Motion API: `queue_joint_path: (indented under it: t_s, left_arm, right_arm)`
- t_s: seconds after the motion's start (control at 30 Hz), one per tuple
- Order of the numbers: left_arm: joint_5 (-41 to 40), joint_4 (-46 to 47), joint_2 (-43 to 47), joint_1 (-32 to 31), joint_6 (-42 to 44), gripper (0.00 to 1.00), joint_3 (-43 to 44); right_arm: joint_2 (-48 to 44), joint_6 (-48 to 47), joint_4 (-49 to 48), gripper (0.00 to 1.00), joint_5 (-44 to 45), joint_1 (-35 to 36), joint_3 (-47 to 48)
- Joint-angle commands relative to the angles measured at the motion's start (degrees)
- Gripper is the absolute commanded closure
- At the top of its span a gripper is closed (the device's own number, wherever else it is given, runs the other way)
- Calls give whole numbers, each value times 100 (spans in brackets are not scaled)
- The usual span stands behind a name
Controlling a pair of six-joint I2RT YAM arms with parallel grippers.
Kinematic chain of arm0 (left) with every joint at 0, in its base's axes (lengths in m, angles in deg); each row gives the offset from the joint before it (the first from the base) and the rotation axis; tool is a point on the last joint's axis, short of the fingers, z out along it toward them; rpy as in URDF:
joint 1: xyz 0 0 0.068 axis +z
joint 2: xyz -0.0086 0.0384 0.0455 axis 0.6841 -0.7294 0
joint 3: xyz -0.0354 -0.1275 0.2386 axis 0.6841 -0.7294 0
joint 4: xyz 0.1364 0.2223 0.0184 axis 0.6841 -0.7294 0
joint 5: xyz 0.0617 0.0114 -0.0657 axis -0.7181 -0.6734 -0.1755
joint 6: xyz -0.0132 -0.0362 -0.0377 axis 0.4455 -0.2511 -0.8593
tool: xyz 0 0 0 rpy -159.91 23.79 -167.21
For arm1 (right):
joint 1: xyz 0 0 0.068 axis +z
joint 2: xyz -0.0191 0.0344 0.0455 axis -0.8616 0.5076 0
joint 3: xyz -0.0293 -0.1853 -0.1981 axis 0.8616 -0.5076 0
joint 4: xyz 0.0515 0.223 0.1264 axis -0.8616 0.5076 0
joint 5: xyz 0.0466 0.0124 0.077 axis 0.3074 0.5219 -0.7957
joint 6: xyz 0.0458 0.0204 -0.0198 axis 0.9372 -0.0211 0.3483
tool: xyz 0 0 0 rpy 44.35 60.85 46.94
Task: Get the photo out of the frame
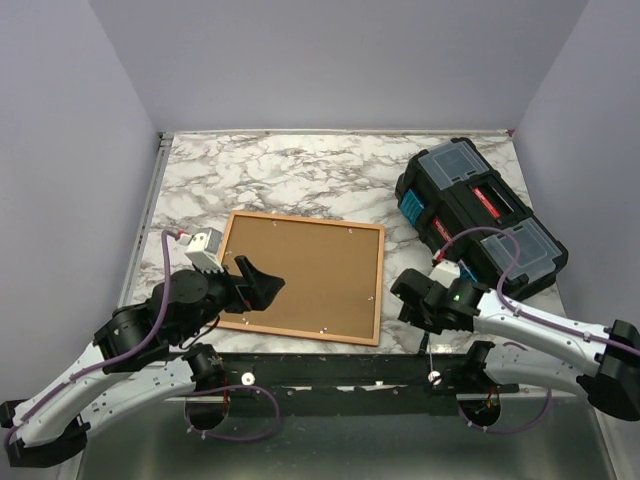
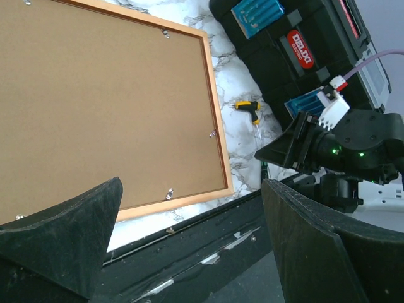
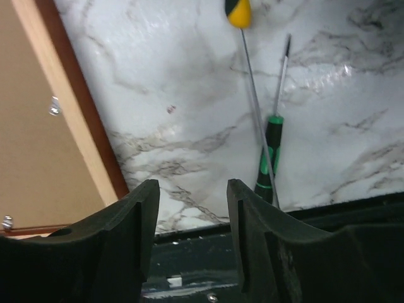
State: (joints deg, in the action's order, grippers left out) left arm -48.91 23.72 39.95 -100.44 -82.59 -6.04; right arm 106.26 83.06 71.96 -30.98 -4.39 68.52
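The frame (image 1: 305,278) lies face down on the marble table, its brown backing board up and an orange-red rim around it. Small metal tabs sit along the board's edges. The photo is hidden under the board. My left gripper (image 1: 258,285) is open and empty above the frame's near left part; in the left wrist view (image 2: 189,243) the frame (image 2: 95,95) fills the upper left. My right gripper (image 1: 403,293) is open and empty just right of the frame's near right corner. In the right wrist view (image 3: 192,208) it hangs over bare marble beside the frame's edge (image 3: 69,126).
A black toolbox (image 1: 478,215) with blue and red latches stands at the right rear. A yellow-handled screwdriver (image 3: 238,12) and a green-handled screwdriver (image 3: 271,145) lie on the marble right of the frame. The table's black near edge (image 2: 189,233) runs below the frame.
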Motion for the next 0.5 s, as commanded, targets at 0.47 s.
queue_joint_path:
  t_s: [0.47]
  left_arm:
    - [283, 348, 85, 2, 36, 5, -212]
  right_arm:
    - [620, 799, 635, 45, -423, -18, -304]
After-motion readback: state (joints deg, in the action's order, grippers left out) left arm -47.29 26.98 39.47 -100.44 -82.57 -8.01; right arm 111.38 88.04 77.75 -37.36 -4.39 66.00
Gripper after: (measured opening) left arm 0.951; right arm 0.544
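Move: The green-handled screwdriver's handle lies about 2 cm back, 4 cm to the right and 6 cm below the right hand, with the yellow-handled driver's long shank crossing it. That driver's yellow handle is some 10 cm ahead and 2 cm right; the frame's near right corner is about 4 cm back and 7 cm left, both also low on the table. From the left hand, the green handle is roughly 35 cm right, 3 cm back and 26 cm down. Back towards its base and down, drifting a little right, the right hand travels about 5 cm in towards the green screwdriver handle at the table's near edge, slowing almost to a stop. Its fingers tip some 15 degrees nearer to straight down and stay about half open, ending close above the handle without closing on it. ##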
